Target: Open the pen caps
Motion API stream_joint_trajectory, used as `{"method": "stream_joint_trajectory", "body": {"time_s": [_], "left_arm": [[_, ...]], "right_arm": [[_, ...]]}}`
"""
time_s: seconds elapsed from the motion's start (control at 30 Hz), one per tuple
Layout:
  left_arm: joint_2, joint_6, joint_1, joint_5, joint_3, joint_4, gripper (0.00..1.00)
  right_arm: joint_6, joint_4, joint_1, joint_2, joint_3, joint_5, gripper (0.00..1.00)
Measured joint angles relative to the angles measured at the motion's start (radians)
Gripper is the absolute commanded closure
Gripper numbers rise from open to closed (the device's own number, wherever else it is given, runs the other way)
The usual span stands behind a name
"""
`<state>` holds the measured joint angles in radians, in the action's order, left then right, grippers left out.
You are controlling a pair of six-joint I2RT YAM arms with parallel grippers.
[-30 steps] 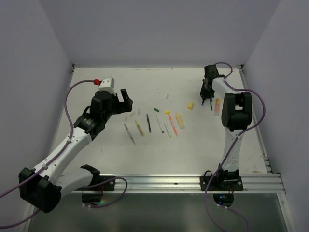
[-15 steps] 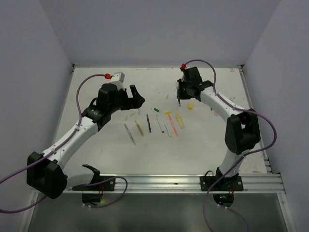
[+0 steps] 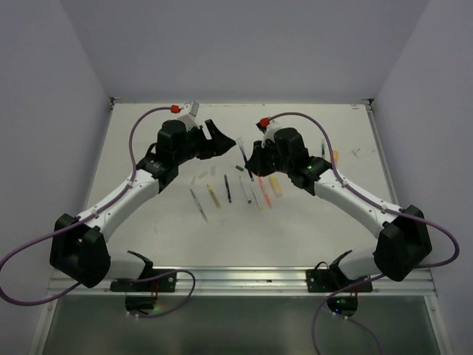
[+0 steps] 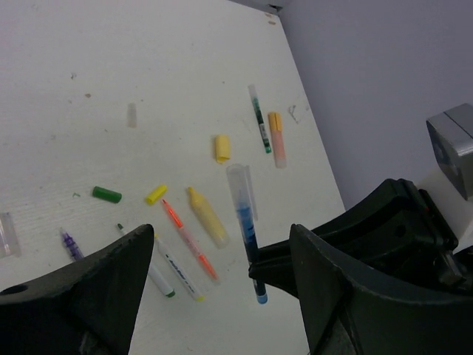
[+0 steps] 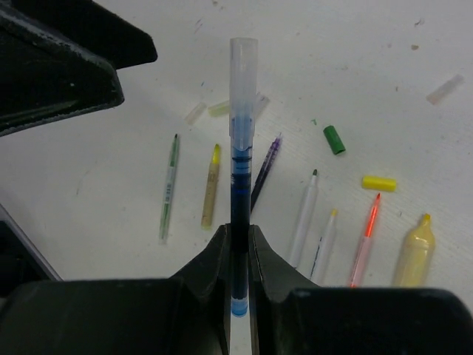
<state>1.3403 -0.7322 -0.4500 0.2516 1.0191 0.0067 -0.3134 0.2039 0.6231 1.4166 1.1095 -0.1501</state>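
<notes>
My right gripper [image 5: 238, 251] is shut on a blue pen [image 5: 240, 200] and holds it above the table, its clear pen cap [image 5: 243, 81] pointing away from the jaws. In the top view this pen [image 3: 243, 153] sits between the two arms. My left gripper [image 4: 222, 296] is open, its fingers still just short of the held pen [image 4: 247, 229] without touching it. Loose pen caps lie below: a green one [image 4: 107, 194], a small yellow one [image 4: 156, 194] and a fat yellow one [image 4: 222, 148].
A row of pens [image 3: 228, 188] lies mid-table, among them an orange pen [image 4: 188, 240] and a yellow highlighter [image 4: 207, 216]. A green pen [image 4: 259, 118] and an orange highlighter [image 4: 276, 138] lie at the far right. Grey walls enclose the table.
My right arm has swung from the far right to the middle, carrying the blue pen. My left gripper has moved right and back to meet it, its jaws slightly narrower.
</notes>
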Motion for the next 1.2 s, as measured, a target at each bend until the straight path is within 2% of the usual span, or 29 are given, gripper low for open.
{"method": "stream_joint_trajectory", "body": {"time_s": [0.23,0.43,0.9,1.1,1.17,1.2], "left_arm": [[0.024,-0.036,-0.047,0.029,0.000,0.076,0.33],[0.022,-0.034,-0.051,0.063,0.000,0.131,0.34],[-0.086,-0.010,-0.026,0.197,-0.046,0.206,0.44],[-0.108,-0.009,-0.019,0.245,-0.064,0.225,0.56],[-0.113,-0.012,-0.016,0.256,-0.069,0.233,0.64],[-0.116,-0.014,-0.015,0.260,-0.070,0.235,0.72]], "right_arm": [[-0.039,-0.098,0.005,-0.055,-0.100,-0.102,1.00],[-0.093,-0.200,0.005,-0.097,-0.151,-0.187,1.00],[-0.171,-0.315,0.005,-0.144,-0.154,-0.348,1.00],[-0.211,-0.368,0.004,-0.143,-0.154,-0.408,1.00],[-0.222,-0.388,0.002,-0.143,-0.156,-0.427,1.00],[-0.226,-0.396,0.000,-0.143,-0.156,-0.438,1.00]]}}
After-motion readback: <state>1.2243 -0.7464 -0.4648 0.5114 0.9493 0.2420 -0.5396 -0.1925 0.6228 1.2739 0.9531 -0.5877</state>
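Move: The blue pen's clear cap, on the pen already in the right grip, is about 6 cm right of the left hand and 3 cm farther out, at roughly its height. From the right hand the cap is about 5 cm ahead, 3 cm left and 5 cm up; the open left gripper waits 10 cm left, 3 cm ahead and 4 cm higher. On the table, 23 cm below the left hand, the green cap is 5 cm ahead and 6 cm right, the yellow cap 4 cm ahead and 13 cm right. The blue pen, still pinched in the right fingers, is carried up about 8 cm, back 7 and left 4 to the left gripper, its hand rolling left side up and swinging counter-clockwise. The left hand slides right some 3 cm towards the cap, then rises 7 cm and draws back 5, tipping up and turning clockwise, its fingers narrowing by about half to straddle the cap. ##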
